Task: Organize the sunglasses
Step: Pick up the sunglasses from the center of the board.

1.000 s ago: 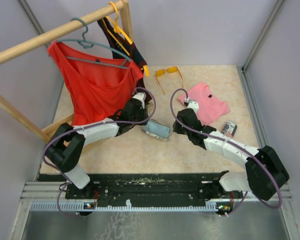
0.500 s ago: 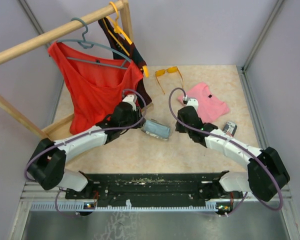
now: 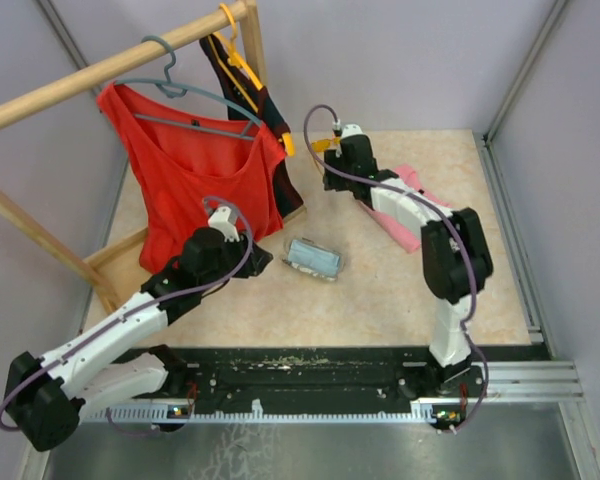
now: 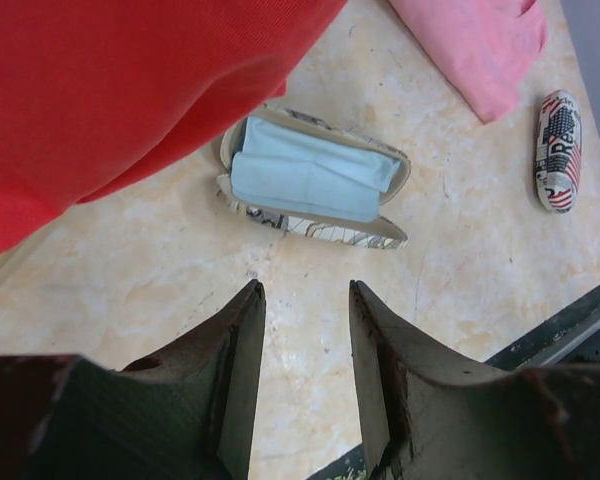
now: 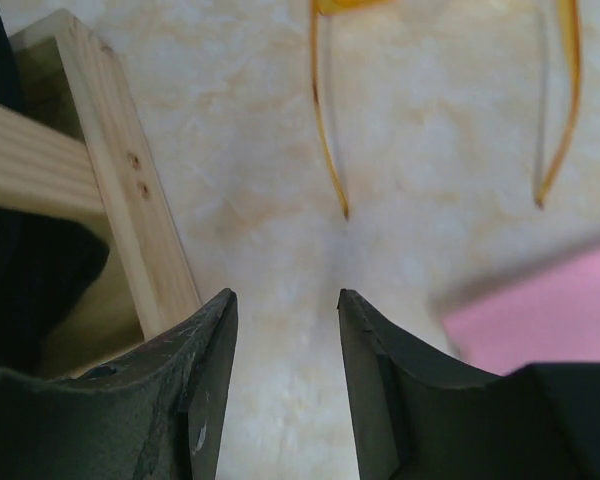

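Observation:
The orange sunglasses (image 5: pixel 328 150) lie open on the table at the far middle, their thin arms pointing toward my right gripper (image 5: pixel 285 295). That gripper is open and empty, just short of the arm tips. In the top view the right gripper (image 3: pixel 332 158) covers most of the orange sunglasses (image 3: pixel 320 146). My left gripper (image 4: pixel 305 285) is open and empty above bare table, near side of the open patterned case (image 4: pixel 315 185), which holds a folded light-blue cloth (image 4: pixel 305 175). In the top view the left gripper (image 3: pixel 258 262) sits left of the case (image 3: pixel 312 258). The greyish-lilac sunglasses are out of view.
A wooden clothes rack (image 3: pixel 110 65) with a red top (image 3: pixel 195 185) on a hanger stands at the left; its base beam (image 5: pixel 130 200) is close left of my right gripper. A pink shirt (image 3: pixel 420 205) lies at the right. A closed flag-patterned case (image 4: pixel 558 150) lies by its near right corner.
My right arm has swung from beside the open case out to the far middle, up to the orange sunglasses. My left arm has pulled back toward the near left, away from the case.

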Robot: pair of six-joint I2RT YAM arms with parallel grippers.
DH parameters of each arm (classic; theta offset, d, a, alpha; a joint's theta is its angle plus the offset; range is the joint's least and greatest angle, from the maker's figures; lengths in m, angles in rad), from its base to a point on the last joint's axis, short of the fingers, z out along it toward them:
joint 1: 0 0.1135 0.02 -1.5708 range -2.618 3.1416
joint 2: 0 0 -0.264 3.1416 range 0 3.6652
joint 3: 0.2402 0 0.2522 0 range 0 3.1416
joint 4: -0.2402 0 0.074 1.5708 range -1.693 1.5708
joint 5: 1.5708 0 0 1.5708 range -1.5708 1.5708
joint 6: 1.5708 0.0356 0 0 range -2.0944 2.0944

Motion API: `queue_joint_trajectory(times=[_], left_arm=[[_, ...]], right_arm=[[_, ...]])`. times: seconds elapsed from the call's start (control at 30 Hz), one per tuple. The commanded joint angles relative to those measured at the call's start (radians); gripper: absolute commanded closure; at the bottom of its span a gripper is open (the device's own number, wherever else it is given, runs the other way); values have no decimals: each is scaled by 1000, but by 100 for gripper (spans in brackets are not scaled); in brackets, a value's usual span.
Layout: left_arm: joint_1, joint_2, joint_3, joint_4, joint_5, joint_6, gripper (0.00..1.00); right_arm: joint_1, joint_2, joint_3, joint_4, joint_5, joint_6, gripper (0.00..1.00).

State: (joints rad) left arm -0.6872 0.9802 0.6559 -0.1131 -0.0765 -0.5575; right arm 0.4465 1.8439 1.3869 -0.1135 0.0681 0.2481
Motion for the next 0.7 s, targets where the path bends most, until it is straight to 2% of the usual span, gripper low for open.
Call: queue_joint_trajectory(times=[0.0,0.17,0.37,0.47,0.67], left_arm=[[5,-78,-34,-104,-26,-5,54],[5,-143,-60,-125,-55,-6,52],[5,-157,-55,-154,-89,-5,51],[5,-158,-55,-155,-95,1,51],[5,-149,-57,-149,-98,5,50]], right_arm=[[-33,217,289,-15,-121,-111,54],[-69,471,582,-80,-192,-131,52],[-76,659,849,-170,-191,-166,51],[-78,716,916,-205,-195,-166,50],[-78,746,913,-208,-211,-165,56]])
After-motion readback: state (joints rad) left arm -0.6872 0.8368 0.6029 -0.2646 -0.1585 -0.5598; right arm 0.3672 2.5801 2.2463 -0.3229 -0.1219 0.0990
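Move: The orange sunglasses lie lens-end outward, some 17 cm straight ahead of the right hand and about 13 cm below it. Nearly level with that hand but 19 cm to its right lies the folded pink shirt; the open case with the blue cloth is about 14 cm behind the hand and 7 cm to its left, both at table height. From the left hand, the sunglasses are roughly 39 cm ahead, 19 cm to the right and 16 cm lower. Heading for the orange sunglasses, the right hand swoops about 14 cm forward and, increasingly steeply, some 10 cm down, drifting slightly left so that it ends low over their left temple; it yaws about 10 degrees counter-clockwise, fingers staying half open, with no touch visible. Meanwhile the left hand eases some 4 cm left and back, away from the case. ##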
